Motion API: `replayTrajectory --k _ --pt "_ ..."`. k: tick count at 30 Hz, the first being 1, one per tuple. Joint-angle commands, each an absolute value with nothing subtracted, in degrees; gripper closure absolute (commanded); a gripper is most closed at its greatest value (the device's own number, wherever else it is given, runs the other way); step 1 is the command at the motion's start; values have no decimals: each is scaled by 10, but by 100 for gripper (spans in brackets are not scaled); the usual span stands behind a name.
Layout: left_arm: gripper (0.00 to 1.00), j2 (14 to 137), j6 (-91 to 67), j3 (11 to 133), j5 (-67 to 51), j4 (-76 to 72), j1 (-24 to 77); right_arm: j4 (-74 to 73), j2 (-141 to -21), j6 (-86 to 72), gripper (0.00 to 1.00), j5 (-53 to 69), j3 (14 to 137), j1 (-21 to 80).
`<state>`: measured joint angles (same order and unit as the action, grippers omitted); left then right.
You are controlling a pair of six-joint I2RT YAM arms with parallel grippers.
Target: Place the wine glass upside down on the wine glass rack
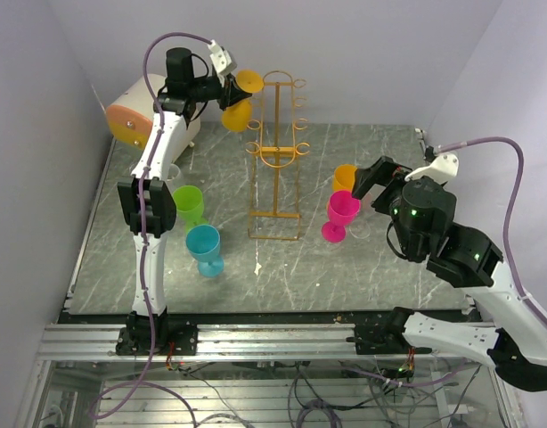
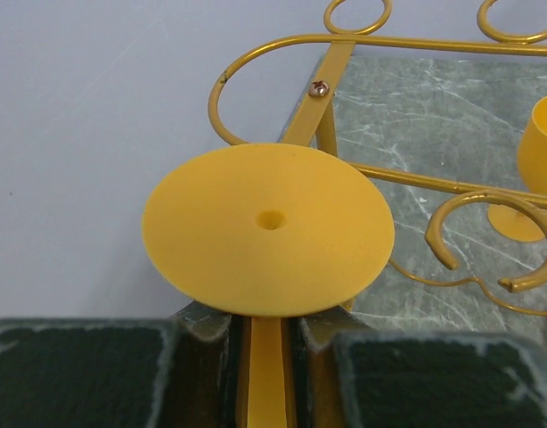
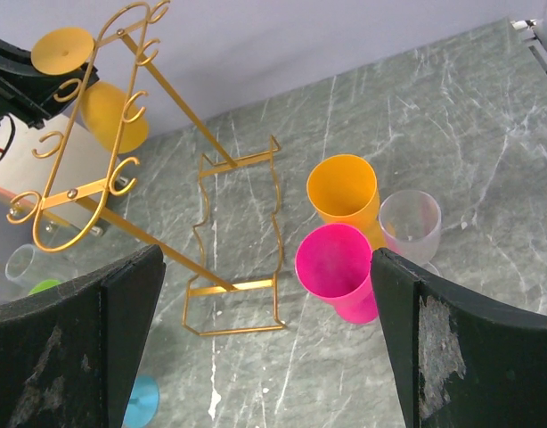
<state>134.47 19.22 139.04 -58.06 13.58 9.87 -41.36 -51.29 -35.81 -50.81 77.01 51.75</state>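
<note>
A yellow wine glass [image 1: 239, 100] hangs upside down, foot up and bowl down, at the upper left side of the wine glass rack [image 1: 278, 152], a tall orange-yellow wire stand. My left gripper [image 1: 222, 93] is shut on its stem. In the left wrist view the round foot [image 2: 267, 230] fills the middle, with the stem between my left gripper [image 2: 266, 325] pads and the rack's loops [image 2: 487, 241] just behind. Whether the stem sits in a loop is hidden. My right gripper [image 3: 266, 267] hovers open over the table, holding nothing, right of the rack [image 3: 238, 169].
Pink [image 1: 341, 212] and orange [image 1: 345, 176] glasses stand right of the rack, with a clear one [image 3: 409, 223] beside them. Green [image 1: 188, 203] and blue [image 1: 204, 245] glasses stand to its left. A white and orange appliance [image 1: 135, 116] sits at the back left. Walls close three sides.
</note>
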Motion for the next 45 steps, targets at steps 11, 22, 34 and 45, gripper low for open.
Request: replayTrajectory --k 11,22,34,45 --pt "93 1348 210 1418 -547 111 99 -357 -547 -293 0 -452 752 517" --pt "93 1359 230 1424 -545 116 100 -333 -580 -268 0 -392 751 516" --pt "93 1367 192 1408 -582 63 104 -300 -598 -236 0 -291 748 512" --pt "93 1373 205 1403 -584 66 106 -305 -623 -269 0 -343 763 495"
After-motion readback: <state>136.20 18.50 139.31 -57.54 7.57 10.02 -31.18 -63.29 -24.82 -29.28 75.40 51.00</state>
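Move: The upside-down orange wine glass, already held by its stem in the left hand, is going to the rack's far left ring, about 4 cm right and 2 cm ahead at hand height. The next ring sits some 6 cm nearer the robot; the green glass stands about 24 cm back, 14 left and 23 below. From the right hand, the rack's near top end is roughly 20 cm ahead, 19 left and 8 below; the pink glass is about 8 ahead, 3 left, 31 below. The orange glass stays pinched by its stem beside the rack's far left ring while the left hand eases only about 1 cm forward, barely tilting. Meanwhile the empty, wide-open right hand swings about 11 cm left towards the rack's near end, sinking some 5 cm, edging a little forward and turning about 20 degrees counter-clockwise; it touches nothing yet. ##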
